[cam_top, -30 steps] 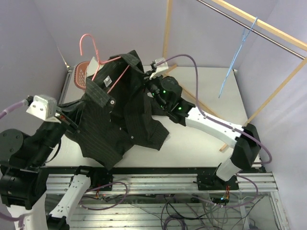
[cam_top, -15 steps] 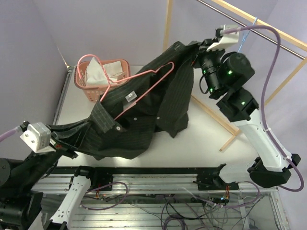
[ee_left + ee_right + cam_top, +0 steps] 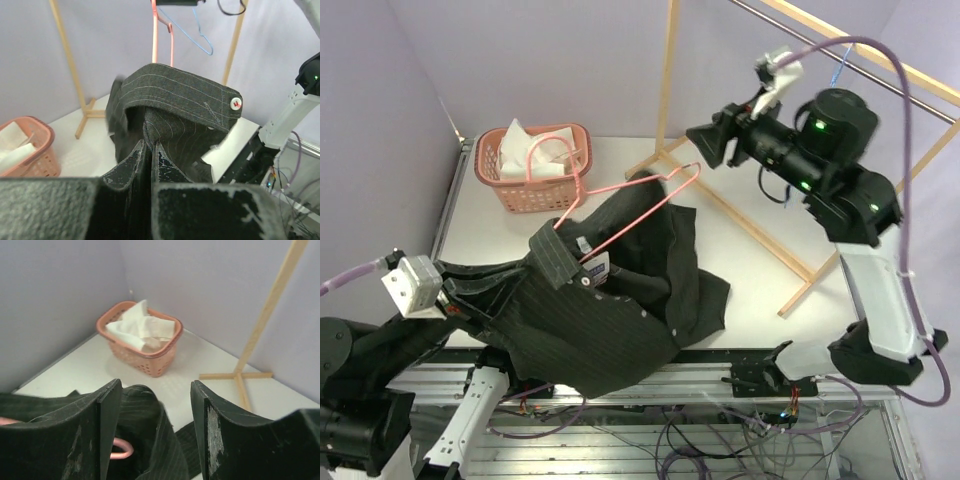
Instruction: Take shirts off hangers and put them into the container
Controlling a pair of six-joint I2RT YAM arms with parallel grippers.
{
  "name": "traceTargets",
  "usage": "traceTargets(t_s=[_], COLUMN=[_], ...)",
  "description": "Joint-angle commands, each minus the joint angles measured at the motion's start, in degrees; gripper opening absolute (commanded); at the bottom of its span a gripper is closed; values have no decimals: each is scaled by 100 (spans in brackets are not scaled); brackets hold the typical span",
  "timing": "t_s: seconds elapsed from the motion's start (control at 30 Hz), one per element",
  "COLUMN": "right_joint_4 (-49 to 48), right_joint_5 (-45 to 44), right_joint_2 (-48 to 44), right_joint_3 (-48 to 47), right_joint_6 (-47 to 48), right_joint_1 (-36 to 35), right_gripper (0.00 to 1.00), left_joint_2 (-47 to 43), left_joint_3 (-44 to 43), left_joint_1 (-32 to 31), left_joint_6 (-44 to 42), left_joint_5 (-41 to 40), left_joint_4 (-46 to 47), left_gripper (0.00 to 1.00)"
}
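Observation:
The dark pinstriped shirt (image 3: pixel 620 300) hangs in the air from my left gripper, above the table, with the pink hanger (image 3: pixel 630 215) still through it. My left gripper (image 3: pixel 468 300) is shut on a fold of that shirt (image 3: pixel 180 100), the fabric pinched between the jaws (image 3: pixel 149 142). My right gripper (image 3: pixel 705 140) hangs open, beside the shirt (image 3: pixel 150 440) and pink hanger (image 3: pixel 117 447), holding nothing (image 3: pixel 157 390). The white shirt (image 3: pixel 535 150) sits in the orange container (image 3: pixel 495 180). The blue hanger (image 3: pixel 197 35) hangs on the rack.
The wooden rack's upright (image 3: pixel 667 70) and floor brace (image 3: pixel 760 235) cross the table's right half, and its foot (image 3: pixel 240 375) lies right of the container (image 3: pixel 150 362). Purple walls close in the back and left.
My right gripper has opened and let go of the dark shirt, which dropped from stretched in the air to hanging from the left gripper. The left gripper stays clamped on it.

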State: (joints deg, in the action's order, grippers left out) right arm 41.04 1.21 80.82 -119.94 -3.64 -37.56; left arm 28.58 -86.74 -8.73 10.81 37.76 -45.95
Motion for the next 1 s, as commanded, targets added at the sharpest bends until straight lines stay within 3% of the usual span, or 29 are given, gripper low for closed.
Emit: traceTargets(t_s=[0.0, 0.17, 0.3, 0.5, 0.7, 0.9, 0.97], right_joint_4=[626, 1103, 1230, 1125, 1219, 1337, 1402], right_joint_5=[1191, 2381, 3177, 3458, 3705, 3896, 3958], right_joint_2=[-789, -1234, -1560, -1772, -1630, -1576, -1569], right_joint_3=[-140, -110, 468, 1350, 1511, 1513, 1505], right_joint_6=[22, 293, 516, 719, 917, 984, 1013], right_joint_1=[13, 21, 8, 10, 9, 12, 9], right_gripper=[56, 52, 49, 49, 47, 30, 17], left_joint_2=[180, 444, 739, 1023, 1133, 1146, 1147], left_joint_3=[272, 656, 851, 929, 732, 791, 860], left_joint_1=[54, 56, 53, 56, 53, 50, 52], left_joint_6=[214, 236, 420, 883, 799, 844, 918], left_joint_5=[712, 1465, 2335, 3265, 3385, 3279, 3230], left_joint_4=[645, 1093, 1588, 2413, 2329, 2406, 2529], left_gripper=[7, 7, 7, 7, 7, 7, 7])
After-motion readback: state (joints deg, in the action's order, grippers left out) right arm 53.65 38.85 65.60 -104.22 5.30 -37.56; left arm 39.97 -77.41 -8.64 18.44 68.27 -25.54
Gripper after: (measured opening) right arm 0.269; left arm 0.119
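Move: The free end of the pink hanger is close under my open right fingers: about 3 cm back, 2 cm left and 5 cm below. The shirt's collar is some 23 cm left, 18 cm back and 8 cm lower. The container lies roughly 25 cm ahead, 31 cm left and well below; the rack's foot is 27 cm ahead, 4 cm left. From my left hand the hanger end is about 18 cm ahead, 27 cm right. I pull my right hand back some 15 cm, rising a little at first and then sinking to about 7 cm lower, turning it roughly 40 degrees counter-clockwise and starting to close the fingers round the pink hanger's bar near its free end. My left hand keeps its pinch on the dark shirt by the collar and carries it about 6 cm right, swivelling 30 degrees clockwise to present the hanger. ##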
